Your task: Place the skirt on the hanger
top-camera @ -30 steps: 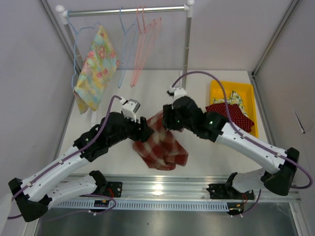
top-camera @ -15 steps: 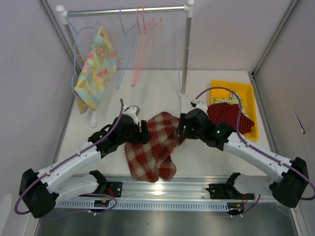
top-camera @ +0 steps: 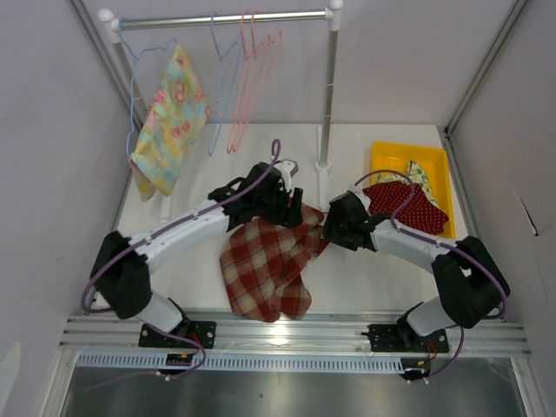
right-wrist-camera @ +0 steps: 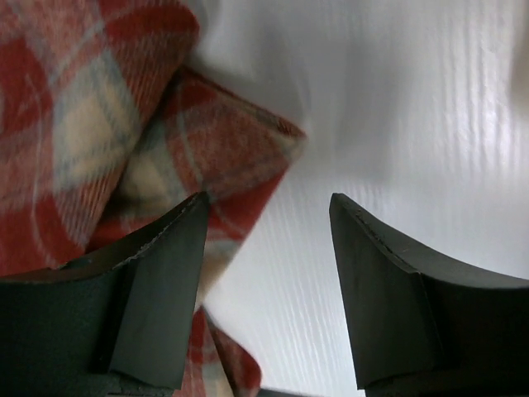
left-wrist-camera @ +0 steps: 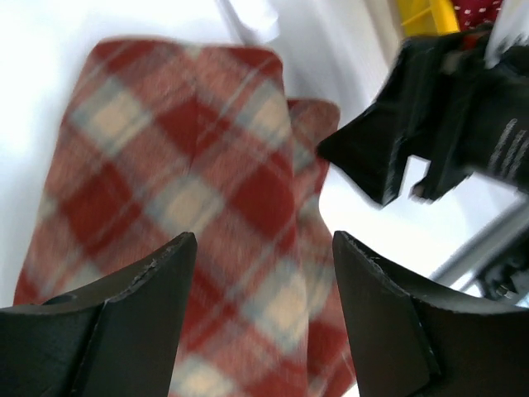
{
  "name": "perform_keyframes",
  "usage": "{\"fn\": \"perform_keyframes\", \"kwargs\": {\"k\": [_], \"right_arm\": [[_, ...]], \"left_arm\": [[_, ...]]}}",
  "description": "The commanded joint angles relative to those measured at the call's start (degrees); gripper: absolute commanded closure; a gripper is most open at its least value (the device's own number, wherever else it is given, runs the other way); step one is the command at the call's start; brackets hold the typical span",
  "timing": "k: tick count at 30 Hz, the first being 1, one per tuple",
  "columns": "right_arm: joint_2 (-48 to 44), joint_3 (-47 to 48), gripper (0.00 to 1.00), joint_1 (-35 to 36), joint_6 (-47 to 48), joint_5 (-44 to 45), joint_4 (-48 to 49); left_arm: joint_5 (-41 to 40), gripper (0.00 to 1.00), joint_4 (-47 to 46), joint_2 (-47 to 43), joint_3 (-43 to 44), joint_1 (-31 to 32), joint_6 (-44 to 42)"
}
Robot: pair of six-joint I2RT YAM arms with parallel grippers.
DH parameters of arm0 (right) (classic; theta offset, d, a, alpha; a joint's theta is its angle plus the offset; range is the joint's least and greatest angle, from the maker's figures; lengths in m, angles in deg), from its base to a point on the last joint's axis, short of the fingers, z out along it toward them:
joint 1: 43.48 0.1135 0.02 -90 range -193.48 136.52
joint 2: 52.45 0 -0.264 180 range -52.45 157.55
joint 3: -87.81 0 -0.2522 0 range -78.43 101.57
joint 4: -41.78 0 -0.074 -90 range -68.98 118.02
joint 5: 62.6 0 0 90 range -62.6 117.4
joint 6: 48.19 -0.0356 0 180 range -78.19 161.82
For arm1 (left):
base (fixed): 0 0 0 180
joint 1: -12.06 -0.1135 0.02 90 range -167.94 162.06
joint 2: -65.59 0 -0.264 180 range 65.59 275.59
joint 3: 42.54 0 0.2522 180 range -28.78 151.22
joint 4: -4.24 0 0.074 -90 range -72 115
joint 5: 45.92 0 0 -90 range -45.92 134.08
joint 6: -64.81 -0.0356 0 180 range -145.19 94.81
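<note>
The red plaid skirt point(top-camera: 265, 265) lies flat and crumpled on the white table, held by nothing. My left gripper point(top-camera: 292, 207) hovers open over the skirt's far edge; in the left wrist view the skirt point(left-wrist-camera: 190, 190) fills the gap between the left gripper's point(left-wrist-camera: 264, 248) jaws. My right gripper point(top-camera: 334, 229) stands open at the skirt's right corner. In the right wrist view the skirt point(right-wrist-camera: 99, 124) lies at the left, and the right gripper point(right-wrist-camera: 269, 215) has bare table between its jaws. Empty pink hangers point(top-camera: 254, 87) and a blue hanger point(top-camera: 221, 87) hang on the rail point(top-camera: 226, 19).
A floral garment point(top-camera: 169, 122) hangs on a blue hanger at the rail's left end. The rack's right post point(top-camera: 327, 104) stands just behind both grippers. A yellow bin point(top-camera: 382, 156) at the right holds a red dotted cloth point(top-camera: 404, 201) and other fabric.
Both grippers had already let go of the skirt a second ago. It now lies spread on the table, released. The left arm has shifted a little along the skirt's back edge; the right gripper has drawn right.
</note>
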Motion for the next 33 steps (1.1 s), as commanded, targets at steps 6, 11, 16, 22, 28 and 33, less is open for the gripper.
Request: {"fn": "perform_keyframes", "kwargs": {"k": [6,11,16,22,28,33], "right_arm": [[8.47,-1.39,0.48,-1.84,-4.41,-2.35,12.55],[8.39,-4.02,0.61,-3.25,-5.29,-3.58,14.85],[6.81,-4.82,0.76,-4.39,-4.85,-3.67,14.32],[5.49,-4.55,0.79,-4.66,-4.24,-3.93,13.71],[4.87,-4.20,0.80,-5.01,-3.71,-4.46,13.36],[3.38,-1.40,0.83,-5.19,-1.26,-3.94,10.46]], "left_arm": [[-0.95,0.28,7.77,17.68,16.51,3.58,-9.92],[-3.33,0.27,11.39,24.64,24.35,5.07,-13.25],[-7.72,0.27,12.79,30.08,27.78,5.86,-14.58],[-12.99,0.28,12.89,33.79,29.45,6.04,-15.89],[-15.98,0.35,12.27,36.07,31.30,6.04,-16.77],[-19.93,0.91,14.55,35.21,33.49,5.52,-17.74]]}}
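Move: The skirt's far edge, where the left hand will pinch it, lies some 12 cm below that hand, 6 cm ahead and 4 cm right. The skirt's right corner is about 3 cm ahead of the right hand, 1 cm left and 3 cm below. From the right hand, the white rack foot is some 16 cm ahead and 2 cm left, the yellow bin about 14 cm ahead and 22 cm right. Both hands pinch the skirt's far edge, the left sinking about 11 cm forward-right, the right 3 cm down-forward. ##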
